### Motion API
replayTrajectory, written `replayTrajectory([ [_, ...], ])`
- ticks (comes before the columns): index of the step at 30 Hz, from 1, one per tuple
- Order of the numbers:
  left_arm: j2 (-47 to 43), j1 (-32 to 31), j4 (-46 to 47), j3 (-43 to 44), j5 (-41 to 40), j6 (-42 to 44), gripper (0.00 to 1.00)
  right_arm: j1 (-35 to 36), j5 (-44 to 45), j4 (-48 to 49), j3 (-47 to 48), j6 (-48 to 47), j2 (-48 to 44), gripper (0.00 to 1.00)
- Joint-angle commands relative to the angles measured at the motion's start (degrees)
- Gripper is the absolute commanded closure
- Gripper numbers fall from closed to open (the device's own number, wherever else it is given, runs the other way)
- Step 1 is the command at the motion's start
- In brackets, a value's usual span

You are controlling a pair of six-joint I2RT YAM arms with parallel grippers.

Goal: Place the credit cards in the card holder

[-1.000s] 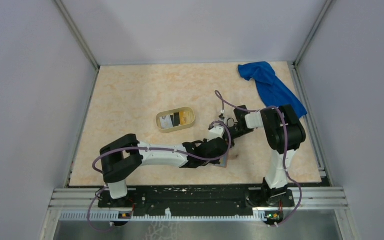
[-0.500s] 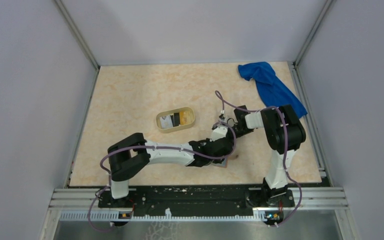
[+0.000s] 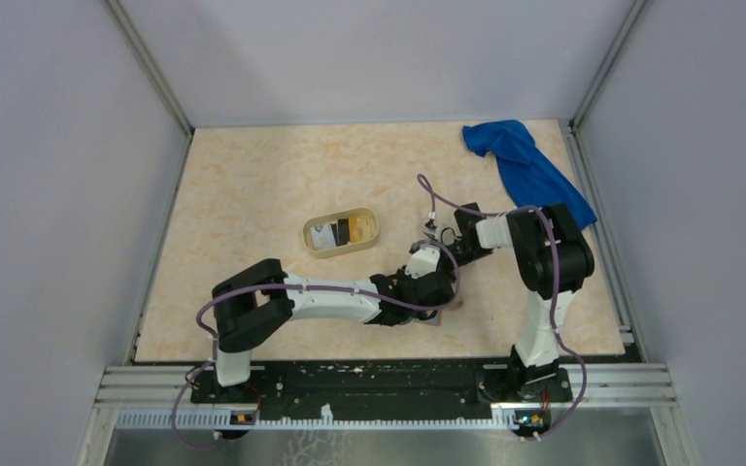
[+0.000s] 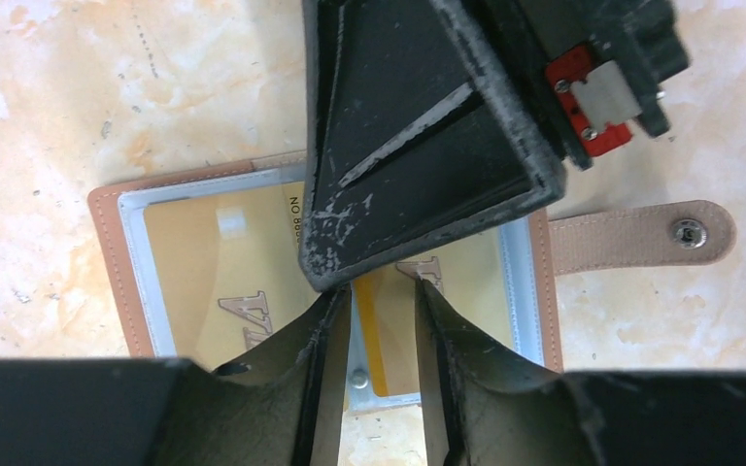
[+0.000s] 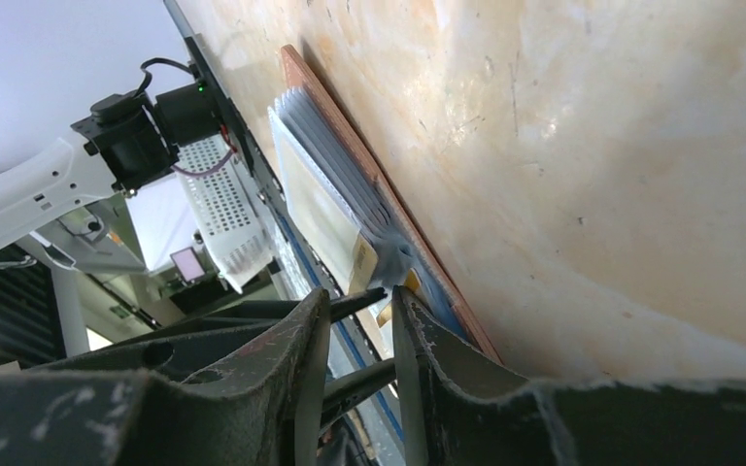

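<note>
The card holder [image 4: 107, 252] lies open and flat on the table, tan-edged with grey-blue slots; its snap strap [image 4: 641, 238] points right. A yellow credit card [image 4: 194, 262] sits in its left slot, and an orange-edged one [image 4: 377, 335] lies in the slot under my left gripper [image 4: 379, 291], whose jaws stand slightly apart with nothing between them. My right gripper [image 5: 359, 296] comes in from the far side, open, one fingertip [image 4: 325, 272] resting on the holder's slots [image 5: 316, 194]. In the top view both grippers [image 3: 435, 289] cover most of the holder [image 3: 430, 317]. More credit cards [image 3: 340, 231] lie in the tray.
A pale yellow oval tray [image 3: 307, 233] stands left of the grippers near mid-table. A blue cloth [image 3: 525, 170] lies crumpled at the back right corner. Grey walls close in the left, back and right sides.
My left gripper has turned a little over the card holder, and its jaws have parted from nearly shut. The right arm has hardly moved.
</note>
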Motion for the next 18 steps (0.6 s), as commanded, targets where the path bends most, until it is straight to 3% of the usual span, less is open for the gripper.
replayTrajectory([
  [1,0.0,0.1,-6.0,1.0,-5.5,-2.7,0.61,-1.3,6.5,0.2,1.3,-3.7,-1.7,0.69],
  [7,-2.8,0.0,-4.8,-0.1,-5.5,-1.9,0.6,-4.1,7.7,-1.9,2.4,-6.1,-6.1,0.69],
  [11,-10.0,-1.0,4.4,-6.2,-1.6,3.5,0.54,-5.4,10.1,-6.6,5.8,-12.1,-11.6,0.7],
  [14,-18.0,-1.1,14.4,-14.2,2.4,7.9,0.49,-5.6,12.8,-7.4,6.6,-18.9,-21.4,0.71],
  [18,-28.8,-1.1,23.8,-25.4,1.6,11.8,0.33,-5.6,14.4,1.5,1.2,-28.4,-38.7,0.7],
])
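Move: The card holder lies right under both hands: its middle is about 1 cm left of the left hand point, level fore and aft and 1 cm below. From the right hand the holder's middle is some 2 cm back, 1 cm left and 1 cm down. The beige tray stands about 14 cm ahead and 15 cm left of the left hand, and roughly 12 cm ahead and 15 cm left of the right. Both hands lift off the card holder: left about 6 cm up, leftward, opening; right 7 up, forward, rightward. ##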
